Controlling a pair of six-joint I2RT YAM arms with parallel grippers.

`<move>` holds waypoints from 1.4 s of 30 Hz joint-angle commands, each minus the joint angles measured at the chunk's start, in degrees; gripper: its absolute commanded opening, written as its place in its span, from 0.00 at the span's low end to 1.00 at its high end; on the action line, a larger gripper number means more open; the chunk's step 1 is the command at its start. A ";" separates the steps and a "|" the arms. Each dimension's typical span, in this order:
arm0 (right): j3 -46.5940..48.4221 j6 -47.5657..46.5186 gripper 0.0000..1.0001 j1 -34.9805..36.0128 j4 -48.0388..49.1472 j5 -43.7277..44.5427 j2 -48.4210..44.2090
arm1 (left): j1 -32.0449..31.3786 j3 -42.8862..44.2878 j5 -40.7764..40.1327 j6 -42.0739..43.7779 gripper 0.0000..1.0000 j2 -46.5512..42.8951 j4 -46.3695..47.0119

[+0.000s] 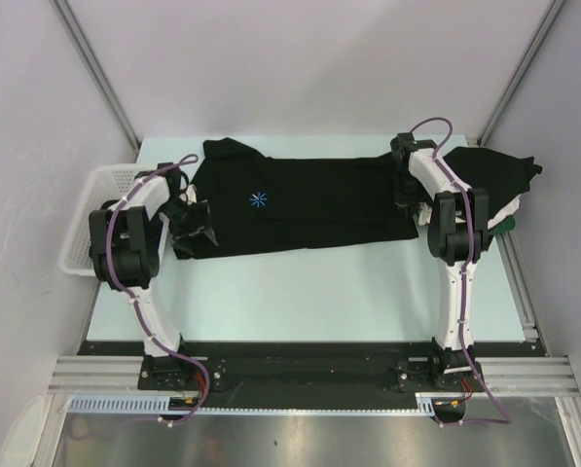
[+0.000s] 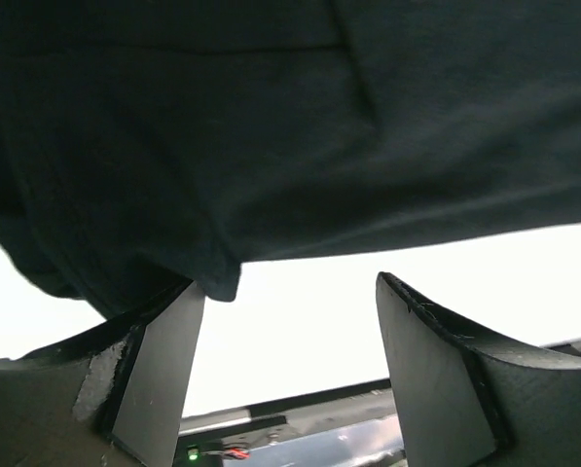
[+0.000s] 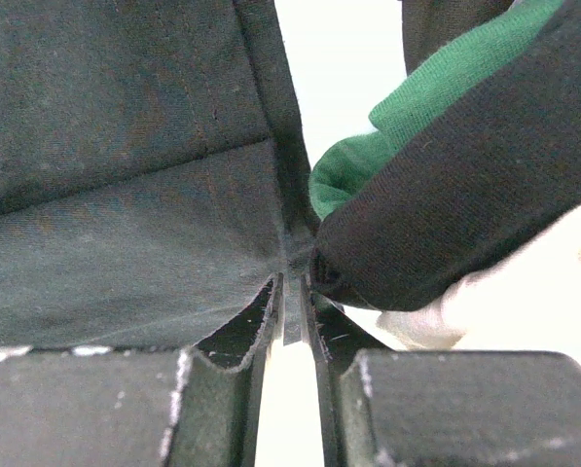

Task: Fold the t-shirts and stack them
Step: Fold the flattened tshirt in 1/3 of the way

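A black t-shirt (image 1: 309, 204) with a small blue starburst mark lies spread across the back of the table (image 1: 309, 292). My left gripper (image 1: 195, 226) is at its left end, open. In the left wrist view the black t-shirt (image 2: 271, 126) lies on the table beyond the left gripper (image 2: 290, 282), its edge near the left fingertip, with nothing between the fingers. My right gripper (image 1: 407, 199) is at the shirt's right end. In the right wrist view the right gripper (image 3: 293, 282) is shut on a thin fold of the black t-shirt (image 3: 125, 195).
A pile of t-shirts (image 1: 494, 175) sits at the back right, black on top with green (image 3: 417, 107) and white (image 3: 524, 302) cloth beneath, close beside my right gripper. A white mesh basket (image 1: 81, 209) stands at the table's left edge.
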 commanded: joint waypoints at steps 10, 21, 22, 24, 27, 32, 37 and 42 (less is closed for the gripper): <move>-0.73 -0.04 0.17 -0.06 0.05 0.97 -2.24 | 5.82 1.48 6.49 -0.46 0.78 -3.68 4.04; -0.47 0.13 0.17 0.03 0.32 0.53 -1.97 | 4.24 1.13 7.99 0.42 0.81 -0.87 0.70; -0.55 0.05 0.18 0.03 0.23 0.45 -1.97 | 4.06 1.22 8.69 0.42 0.82 -0.60 0.61; -0.47 0.05 0.17 -0.06 0.32 0.44 -1.97 | 3.45 1.39 9.48 0.68 0.83 -0.16 0.17; -0.55 0.04 0.18 -0.15 0.32 0.27 -2.06 | 2.57 1.92 9.49 1.03 0.85 0.28 0.08; -0.64 0.13 0.18 -0.33 0.49 0.01 -2.06 | 0.81 2.18 7.65 1.56 0.90 0.63 -0.36; -0.55 0.04 0.18 -0.50 0.58 -0.35 -2.06 | -0.95 2.62 5.62 2.00 0.99 0.72 -0.88; -0.38 0.04 0.18 -0.85 0.67 -1.22 -1.71 | -1.39 3.77 4.12 2.35 1.00 -0.07 -2.20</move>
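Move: The folded shirt's near-left hem, with its small corner flap, lies just beside my left hand: the flap is about 2 cm to its left, 4 cm back and 2 cm below. From that hand the blue star on the shirt is some 17 cm to the right and 10 cm ahead, while the white basket's middle is about 20 cm left and 4 cm ahead. From my right hand the same flap lies roughly 58 cm left and 15 cm back. I spread my left fingers from about three-quarters open to fully wide while the hand edges nearly 3 cm to the right, low over the folded shirt along its near hem and away from the corner flap and the basket. It rises about 1.5 cm on the way, then settles back by most of a centimetre; the fingertips swing some 10 degrees further to the right before easing back slightly. ##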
